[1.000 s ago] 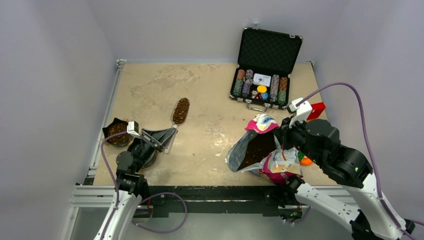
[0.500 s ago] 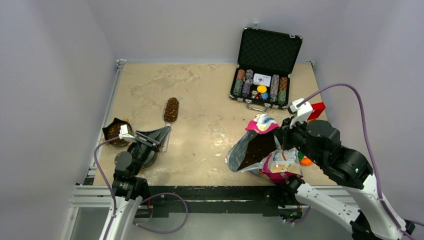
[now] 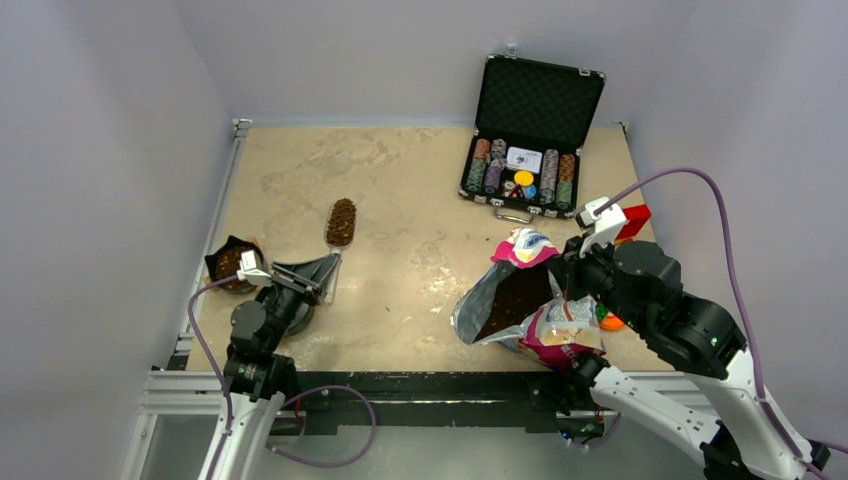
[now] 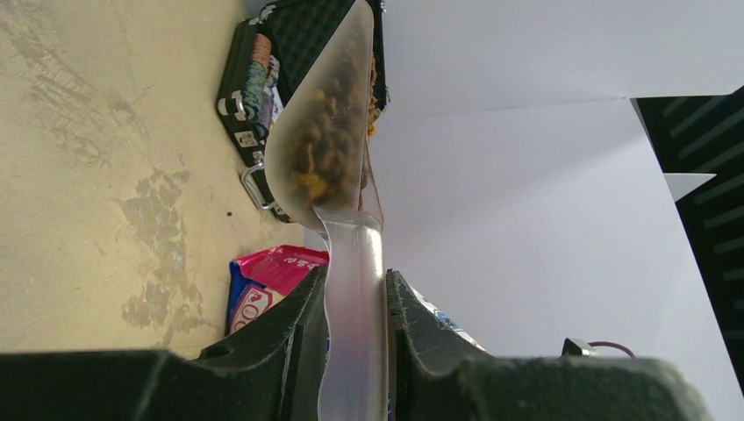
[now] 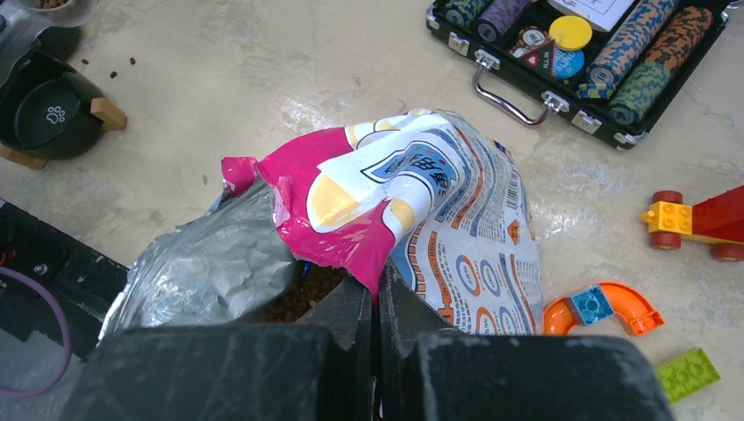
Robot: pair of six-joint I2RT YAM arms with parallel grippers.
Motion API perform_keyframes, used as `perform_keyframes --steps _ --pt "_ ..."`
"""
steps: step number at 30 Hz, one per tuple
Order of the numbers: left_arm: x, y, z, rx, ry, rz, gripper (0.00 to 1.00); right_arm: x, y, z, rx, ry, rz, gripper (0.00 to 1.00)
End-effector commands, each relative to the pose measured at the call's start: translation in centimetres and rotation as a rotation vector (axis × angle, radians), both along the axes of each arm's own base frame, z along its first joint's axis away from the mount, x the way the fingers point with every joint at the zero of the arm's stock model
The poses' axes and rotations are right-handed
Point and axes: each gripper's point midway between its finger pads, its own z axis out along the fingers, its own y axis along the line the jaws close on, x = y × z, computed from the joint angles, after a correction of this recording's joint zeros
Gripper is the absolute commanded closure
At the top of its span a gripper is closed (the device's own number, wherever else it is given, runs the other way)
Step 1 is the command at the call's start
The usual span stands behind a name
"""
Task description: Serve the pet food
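Note:
My left gripper (image 3: 330, 264) (image 4: 355, 294) is shut on the handle of a translucent scoop (image 3: 340, 222) (image 4: 326, 132), which is heaped with the pet food (image 4: 318, 145), small brown pellets. The scoop hangs over the table, right of a black bowl (image 3: 234, 264) that has kibble in it. A second black bowl (image 5: 39, 114) with a paw print looks empty. My right gripper (image 5: 377, 294) is shut on the pink rim of the open pet food bag (image 3: 515, 295) (image 5: 439, 210). More kibble (image 5: 303, 294) shows inside the bag.
An open black poker chip case (image 3: 528, 165) stands at the back right. Toy bricks (image 5: 697, 224) and an orange curved piece (image 5: 605, 307) lie right of the bag. A few loose pellets (image 5: 110, 66) lie near the paw-print bowl. White walls close in on three sides.
My left arm has carried the loaded scoop left, towards the bowls, mostly in the first half second. The right gripper and the bag have not moved.

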Motion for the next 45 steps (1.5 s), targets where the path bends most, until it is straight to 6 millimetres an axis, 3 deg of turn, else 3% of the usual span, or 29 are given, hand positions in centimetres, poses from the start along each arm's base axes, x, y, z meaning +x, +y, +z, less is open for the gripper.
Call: perform_keyframes --steps 1,8,17,36,45 --pt "-0.8 0.3 3.2 0.044 -0.083 0.011 1.00 0.3 1.2 3.9 0.118 -0.114 0.039 1.00" --pt "-0.4 1.8 4.7 0.035 -0.103 0.106 1.00 0.2 1.2 3.8 0.120 -0.112 0.044 1.00" --pt "0.6 4.5 5.1 0.001 -0.094 0.268 1.00 -0.1 1.1 3.9 0.127 -0.117 0.048 1.00" --pt "2.4 10.8 4.2 -0.065 -0.099 0.628 1.00 -0.1 0.6 3.9 0.113 -0.128 0.031 1.00" --pt "2.1 13.4 2.4 -0.048 -0.014 0.769 1.00 0.7 0.2 3.3 0.083 -0.111 -0.014 1.00"
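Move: The left hand already grips the handle of the loaded scoop, whose food-filled blade sits about 7 cm ahead and 1 cm to the right at hand height. The filled bowl is roughly 24 cm to its left, 2 cm farther out and 17 cm below; the empty bowl stands about 13 cm left, 7 cm back, equally low. From the right hand the filled bowl lies some 63 cm left, 8 cm ahead and 27 cm below. Keeping its pinch on the scoop handle, the left hand carries the food leftward towards the filled bowl, about 11 cm with a slight reach forward and hardly any change of height. The wrist swings counter-clockwise by nearly 40 degrees on the way, bringing the blade round to point forward and a little left, without tipping it. ##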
